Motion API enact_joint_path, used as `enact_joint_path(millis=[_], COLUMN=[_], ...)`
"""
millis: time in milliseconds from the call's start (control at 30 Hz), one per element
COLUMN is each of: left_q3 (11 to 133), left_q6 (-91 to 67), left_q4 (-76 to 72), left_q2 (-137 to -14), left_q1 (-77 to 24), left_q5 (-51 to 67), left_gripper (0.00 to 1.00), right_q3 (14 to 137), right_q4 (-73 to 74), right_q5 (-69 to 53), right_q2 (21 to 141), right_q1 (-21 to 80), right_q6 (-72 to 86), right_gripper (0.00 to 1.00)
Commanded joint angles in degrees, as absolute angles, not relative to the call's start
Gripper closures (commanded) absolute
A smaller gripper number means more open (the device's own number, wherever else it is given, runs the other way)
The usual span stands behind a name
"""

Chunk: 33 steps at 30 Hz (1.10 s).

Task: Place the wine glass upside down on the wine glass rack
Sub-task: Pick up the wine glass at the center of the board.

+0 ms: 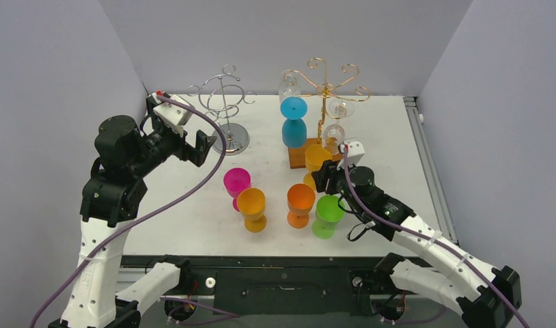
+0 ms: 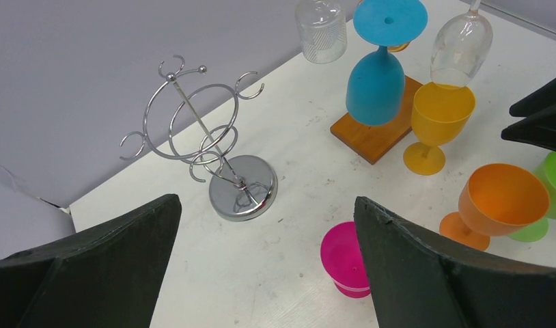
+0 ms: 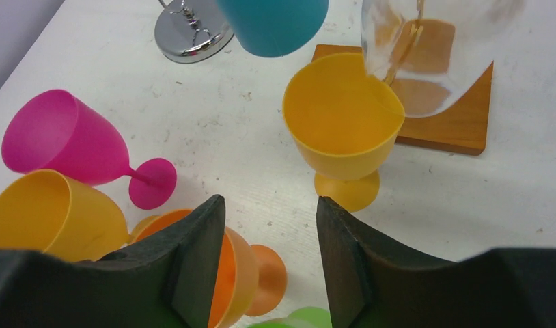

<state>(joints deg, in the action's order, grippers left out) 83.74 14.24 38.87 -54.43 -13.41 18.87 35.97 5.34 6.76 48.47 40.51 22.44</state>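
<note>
Several coloured wine glasses stand upright on the white table: pink [image 1: 236, 182], amber [image 1: 251, 204], orange [image 1: 300, 199], green [image 1: 328, 210] and yellow [image 1: 316, 157]. The silver wire rack [image 1: 224, 102] is bare. On the copper rack [image 1: 324, 80] a blue glass [image 1: 293, 123] hangs upside down among clear glasses [image 1: 339, 108]. My right gripper [image 1: 322, 179] hovers just in front of the yellow glass [image 3: 343, 123]; its jaws [image 3: 268, 212] stand apart over bare table, holding nothing. My left gripper [image 1: 201, 147] is wide open, empty, high above the table.
The copper rack stands on a wooden block [image 3: 453, 123]. The orange glass [image 3: 238, 266] sits right under my right gripper's left finger, and the pink glass [image 2: 343, 258] is far lower than my left gripper. Grey walls close in the back and sides.
</note>
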Motion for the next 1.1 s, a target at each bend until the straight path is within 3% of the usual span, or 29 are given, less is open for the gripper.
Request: enact_joint_path(millis=[0,400,1067], left_q3=[84.37,84.02,84.89], left_q6=[13.98,14.24,14.07], left_q4=[38.71,38.96,39.45], left_q2=[-53.79,-53.33,-54.18], left_q1=[-13.49,-13.40,-13.39], left_q5=[19.53,19.07,18.39], left_gripper=[0.04,0.04,0.04], right_q3=[45.28,54.94,59.76], right_q4=[12.10,19.42,16.49], right_q5=[11.12,12.27,10.77], right_q2=[54.63,66.48,73.34], right_q1=[41.20,41.87,42.66], right_q6=[22.00,16.34,8.84], right_gripper=[0.54,0.53,0.49])
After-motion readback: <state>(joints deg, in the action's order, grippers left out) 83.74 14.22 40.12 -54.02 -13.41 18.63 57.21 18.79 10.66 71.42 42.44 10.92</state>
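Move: The yellow goblet by the gold rack stands about 9 cm ahead of the right hand, 3 cm to its left and some 10 cm below. The blue glass hangs about 15 cm ahead and 7 cm left of this hand; a clear glass hangs about 12 cm ahead and 4 cm right. The orange goblet stands about 4 cm back and 7 cm left. From the idle left hand, the yellow goblet is about 33 cm right, 7 cm ahead and 32 cm lower. The empty right hand goes forward and left, about 5 cm in all, towards the yellow goblet and in under the hanging glasses; it lifts a little at first, dips about 4 cm, then comes back up a bit while still edging forward and left. Meanwhile the wrist rolls some 20 degrees, its left side dropping, and the fingers stay half open, ending close by the goblet's bowl with no clear touch. ##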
